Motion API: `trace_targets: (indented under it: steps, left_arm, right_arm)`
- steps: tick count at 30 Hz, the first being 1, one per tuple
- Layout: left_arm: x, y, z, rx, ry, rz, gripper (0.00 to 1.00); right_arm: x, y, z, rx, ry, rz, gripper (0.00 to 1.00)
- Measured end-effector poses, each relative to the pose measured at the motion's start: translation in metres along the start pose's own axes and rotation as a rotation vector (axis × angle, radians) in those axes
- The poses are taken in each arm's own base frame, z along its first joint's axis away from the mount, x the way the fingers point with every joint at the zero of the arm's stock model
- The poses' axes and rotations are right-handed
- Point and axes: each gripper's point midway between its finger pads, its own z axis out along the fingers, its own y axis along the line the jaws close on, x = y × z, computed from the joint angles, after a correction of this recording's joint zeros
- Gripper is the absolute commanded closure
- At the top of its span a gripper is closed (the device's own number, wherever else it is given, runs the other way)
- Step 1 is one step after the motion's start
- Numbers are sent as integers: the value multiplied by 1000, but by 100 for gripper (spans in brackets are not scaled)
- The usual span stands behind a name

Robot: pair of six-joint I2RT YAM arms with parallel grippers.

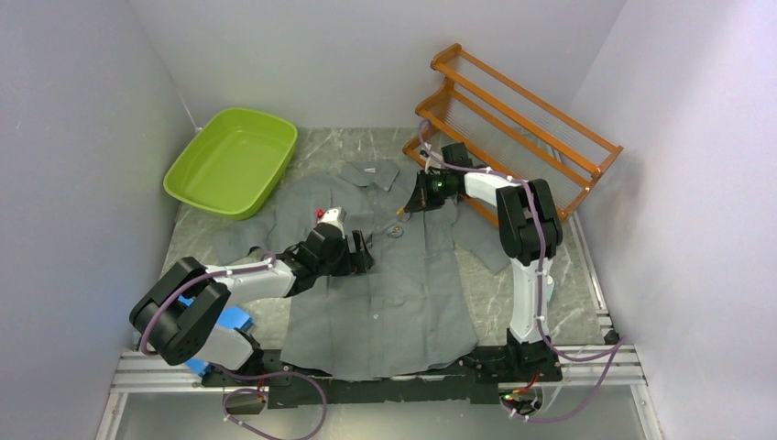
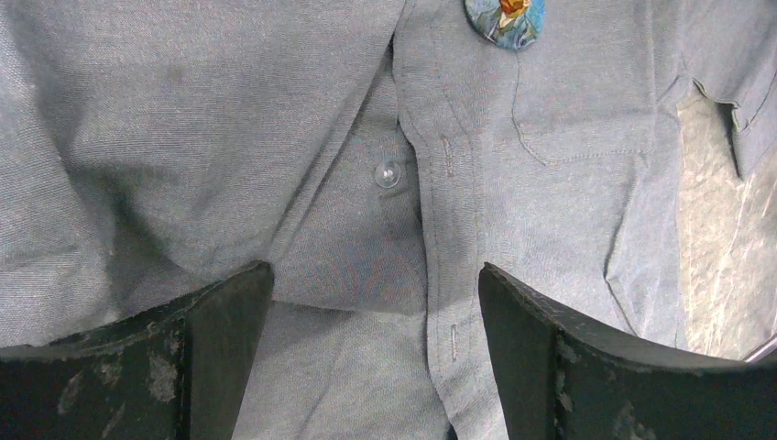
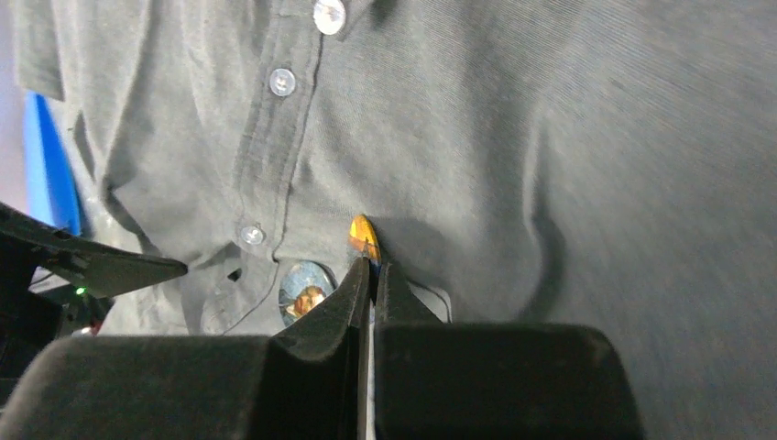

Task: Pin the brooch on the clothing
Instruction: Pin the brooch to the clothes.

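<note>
The clothing (image 1: 385, 302), a dark-grey button-up shirt, lies flat on the table with its collar at the far end. A round blue brooch with an orange portrait (image 1: 396, 231) rests on its chest beside the placket; it also shows in the left wrist view (image 2: 506, 18) and in the right wrist view (image 3: 305, 289). My right gripper (image 1: 408, 209) is shut on a second, orange brooch (image 3: 364, 240), held edge-on at its fingertips just over the shirt (image 3: 596, 183). My left gripper (image 1: 365, 252) hangs open (image 2: 376, 275) above the placket and a pale button (image 2: 388, 173), holding nothing.
A lime-green tub (image 1: 231, 160) stands at the back left, just off the shirt's sleeve. A wooden rack (image 1: 513, 119) leans at the back right behind the right arm. A blue object (image 1: 236, 319) lies by the left arm's base. Walls close in on both sides.
</note>
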Motion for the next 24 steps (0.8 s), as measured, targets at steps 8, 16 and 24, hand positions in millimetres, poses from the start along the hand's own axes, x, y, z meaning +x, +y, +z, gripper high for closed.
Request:
trace_targets:
  steps: [8,16,24]
  left_arm:
    - [0,1,-1,-9,7,4,11]
    - [2,7,-5,-64,52,41,12]
    - [-12,4,-20,-92,62,129,14]
  right_arm:
    - [-10,5,-37,238,-4,-36,100]
    - [-17,33,-55,367,-7,-138,100]
    - [-8,60,-63,500,13,-201,100]
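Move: The round brooch lies on the shirt close by the shut right fingers, about 5 cm back and 2 cm left of them and some 2 cm lower. The shirt collar is roughly 9 cm ahead and 7 cm left of that hand. From the open left hand the brooch is about 5 cm ahead, 6 cm right and 2 cm lower. Still pinching the orange-tipped piece, the right hand lifts about 8 cm, pulling cloth up, fingers tipping 30 degrees steeper. ##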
